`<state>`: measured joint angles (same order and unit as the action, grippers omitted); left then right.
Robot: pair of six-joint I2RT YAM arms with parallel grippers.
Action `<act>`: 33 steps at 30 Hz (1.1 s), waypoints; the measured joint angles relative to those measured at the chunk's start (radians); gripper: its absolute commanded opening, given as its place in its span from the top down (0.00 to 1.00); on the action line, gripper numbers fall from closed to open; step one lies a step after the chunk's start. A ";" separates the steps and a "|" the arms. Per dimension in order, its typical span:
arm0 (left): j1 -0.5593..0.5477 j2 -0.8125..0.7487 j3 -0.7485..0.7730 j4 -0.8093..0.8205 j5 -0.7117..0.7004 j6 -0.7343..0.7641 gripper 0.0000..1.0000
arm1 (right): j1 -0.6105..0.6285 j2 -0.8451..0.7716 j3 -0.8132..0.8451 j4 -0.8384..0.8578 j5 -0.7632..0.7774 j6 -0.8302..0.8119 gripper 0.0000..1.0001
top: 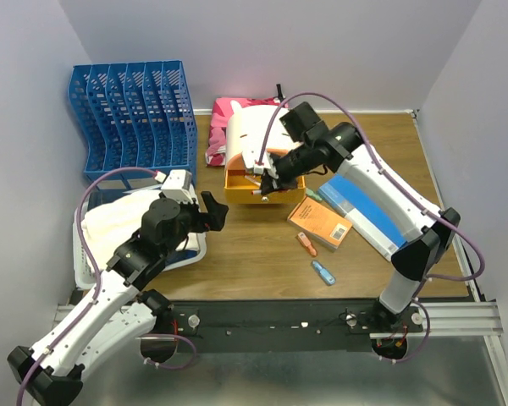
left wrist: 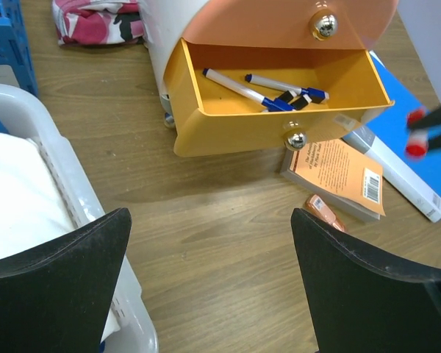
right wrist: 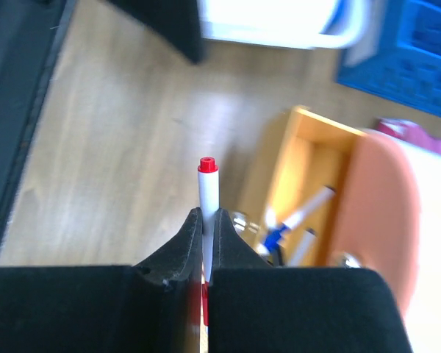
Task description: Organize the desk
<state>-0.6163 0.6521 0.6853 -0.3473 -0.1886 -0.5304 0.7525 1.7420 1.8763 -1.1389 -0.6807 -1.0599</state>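
On the brown wood desk [top: 254, 254] stands a small white cabinet [top: 256, 135] with its orange drawer [top: 241, 188] pulled open. Two blue-capped white markers [left wrist: 242, 90] lie inside the drawer [left wrist: 228, 132]. My right gripper [top: 267, 188] hovers over the middle of the drawer's front, shut on a white marker with a red end [right wrist: 208, 184] that sticks out past the fingertips [right wrist: 207, 217]. The drawer [right wrist: 301, 169] shows beneath it. My left gripper [left wrist: 209, 220] hangs open over bare desk [left wrist: 206, 176], nothing between its fingers, left of the drawer [top: 213, 211].
A white tray with cloth [top: 123, 224] sits under my left arm, and a blue file rack [top: 131, 114] stands at the back left. An orange book [top: 320, 222], a blue folder [top: 368, 211], an orange highlighter [top: 306, 244] and a blue one [top: 323, 271] lie at right. A pink pouch [top: 224, 127] lies behind the cabinet.
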 measured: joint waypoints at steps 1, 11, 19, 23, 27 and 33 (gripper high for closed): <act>0.000 0.005 -0.001 0.003 0.006 -0.005 0.01 | -0.024 0.003 0.030 0.004 0.003 0.014 0.99; 0.000 0.011 -0.017 0.013 0.033 -0.029 0.01 | -0.087 0.063 0.093 0.085 0.083 0.101 0.89; 0.000 0.042 -0.018 0.032 0.051 -0.031 0.01 | -0.128 0.095 0.047 0.168 0.111 0.154 0.57; 0.000 0.051 -0.018 0.032 0.055 -0.030 0.01 | -0.131 0.095 0.004 0.189 0.114 0.179 0.53; 0.000 0.055 -0.018 0.035 0.063 -0.027 0.01 | -0.131 0.095 -0.015 0.199 0.109 0.203 0.52; 0.000 0.071 -0.018 0.042 0.075 -0.019 0.01 | -0.132 0.087 -0.029 0.191 -0.012 0.222 0.54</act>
<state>-0.6163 0.7235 0.6670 -0.3050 -0.1135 -0.5491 0.6201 1.8286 1.8477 -0.9482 -0.6926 -0.8383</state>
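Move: The red-capped marker is already in the right hand's fingers. Its destination, the open yellow drawer, has its middle about 10 cm ahead of that hand, 1 cm to the left and some 18 cm below. The white cabinet body stands about 12 cm beyond the drawer; the orange book lies roughly 2 cm ahead of the hand and 14 cm right, 24 cm down. From the left hand, the drawer is about 11 cm ahead, 11 cm right and 15 cm below. The red-capped marker is carried forward over the open drawer by the right hand, about 9 cm out, rising slightly and then sinking as the wrist turns nearly 20 degrees clockwise. Near the end of the reach the fingers open partway and let go of it; the hand sinks a little more, then draws back some 2 cm. The open left hand eases about 2 cm right and down, touching nothing. ##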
